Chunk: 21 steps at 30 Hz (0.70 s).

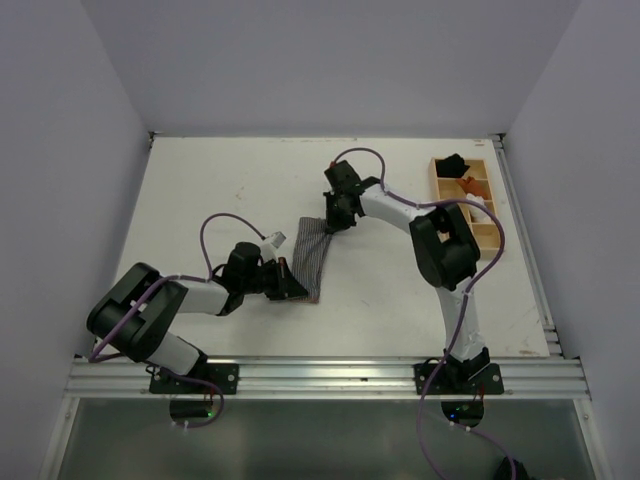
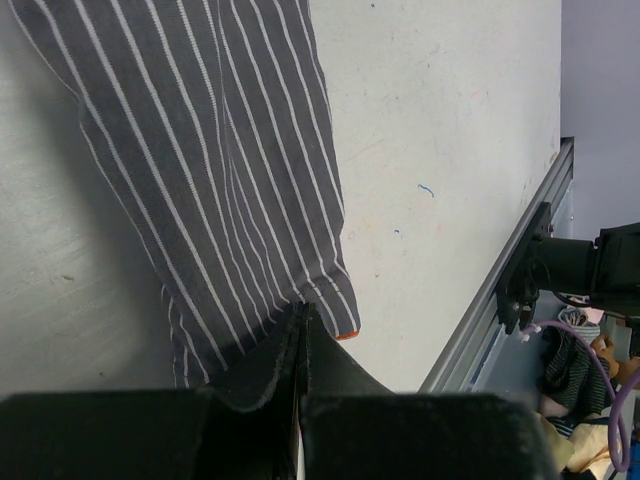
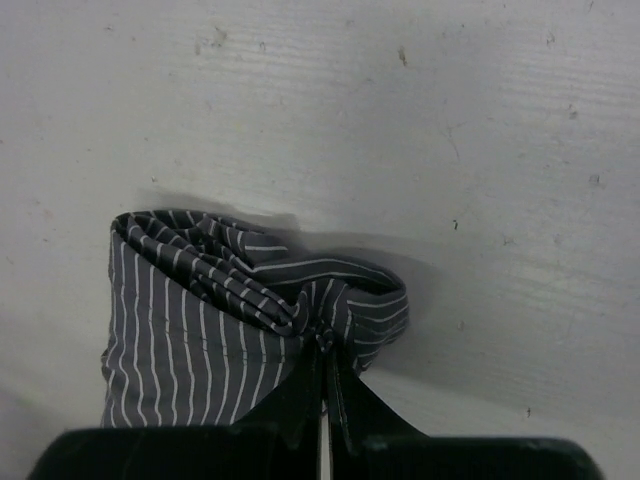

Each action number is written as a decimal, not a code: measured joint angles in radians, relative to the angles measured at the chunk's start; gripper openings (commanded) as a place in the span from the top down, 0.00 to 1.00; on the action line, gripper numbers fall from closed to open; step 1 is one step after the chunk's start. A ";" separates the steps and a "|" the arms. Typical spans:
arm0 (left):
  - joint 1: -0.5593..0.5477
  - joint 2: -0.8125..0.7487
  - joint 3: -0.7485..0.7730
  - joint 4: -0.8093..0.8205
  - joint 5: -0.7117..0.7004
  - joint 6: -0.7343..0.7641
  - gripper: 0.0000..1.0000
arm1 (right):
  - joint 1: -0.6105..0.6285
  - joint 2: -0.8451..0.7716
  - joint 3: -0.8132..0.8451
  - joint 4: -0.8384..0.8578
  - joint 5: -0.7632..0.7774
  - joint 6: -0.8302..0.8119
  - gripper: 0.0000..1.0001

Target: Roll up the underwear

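The underwear [image 1: 315, 255] is a grey cloth with fine white stripes, stretched in a narrow strip between both grippers at the middle of the white table. My left gripper [image 1: 293, 287] is shut on its near end; in the left wrist view the jaws [image 2: 302, 318] pinch the cloth's [image 2: 220, 170] edge next to a small orange tag. My right gripper [image 1: 335, 222] is shut on the far end; in the right wrist view the jaws [image 3: 325, 345] pinch a bunched, curled fold of the cloth [image 3: 200, 320].
A wooden tray [image 1: 482, 232] with small black and orange bundles stands at the right back of the table. The metal rail [image 1: 330, 375] runs along the near edge. White walls close off the back and sides.
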 measured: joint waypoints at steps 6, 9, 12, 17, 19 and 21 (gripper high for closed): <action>0.000 0.007 0.000 0.008 0.003 -0.011 1.00 | 0.000 -0.032 -0.063 0.040 0.042 0.010 0.94; 0.000 0.008 0.002 0.008 0.007 -0.014 1.00 | -0.001 -0.037 -0.073 0.046 0.060 0.014 0.89; 0.000 0.007 0.012 -0.008 0.011 -0.012 1.00 | -0.002 -0.038 -0.074 0.047 0.061 0.014 0.80; 0.000 -0.004 0.032 -0.057 0.011 -0.003 1.00 | -0.010 -0.039 -0.061 0.030 0.055 0.011 0.75; 0.000 -0.015 0.037 -0.078 0.011 0.006 0.98 | -0.014 -0.045 -0.059 0.023 0.047 0.013 0.74; 0.000 -0.028 0.041 -0.098 0.011 0.013 0.96 | -0.017 -0.061 -0.059 0.011 0.032 0.016 0.73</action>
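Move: The right hand already pinches the underwear's far right corner; the middle of the folded strip is about 7 cm back and 4 cm left of that hand, a centimetre or so below. The far left corner lies roughly 3 cm ahead and 7 cm left, and the compartment box about 34 cm right and 6 cm ahead. From the left hand, on the near end, the strip's middle is some 9 cm ahead and 2 cm right. Still pinching the far right corner of the underwear, the right hand draws it about 1.5 cm further right, low at the table, then opens its fingers about a quarter and lets the corner go, starting to rise by about 1 cm. The left hand keeps its shut fingers at the near end, easing up only half a centimetre at the last. ##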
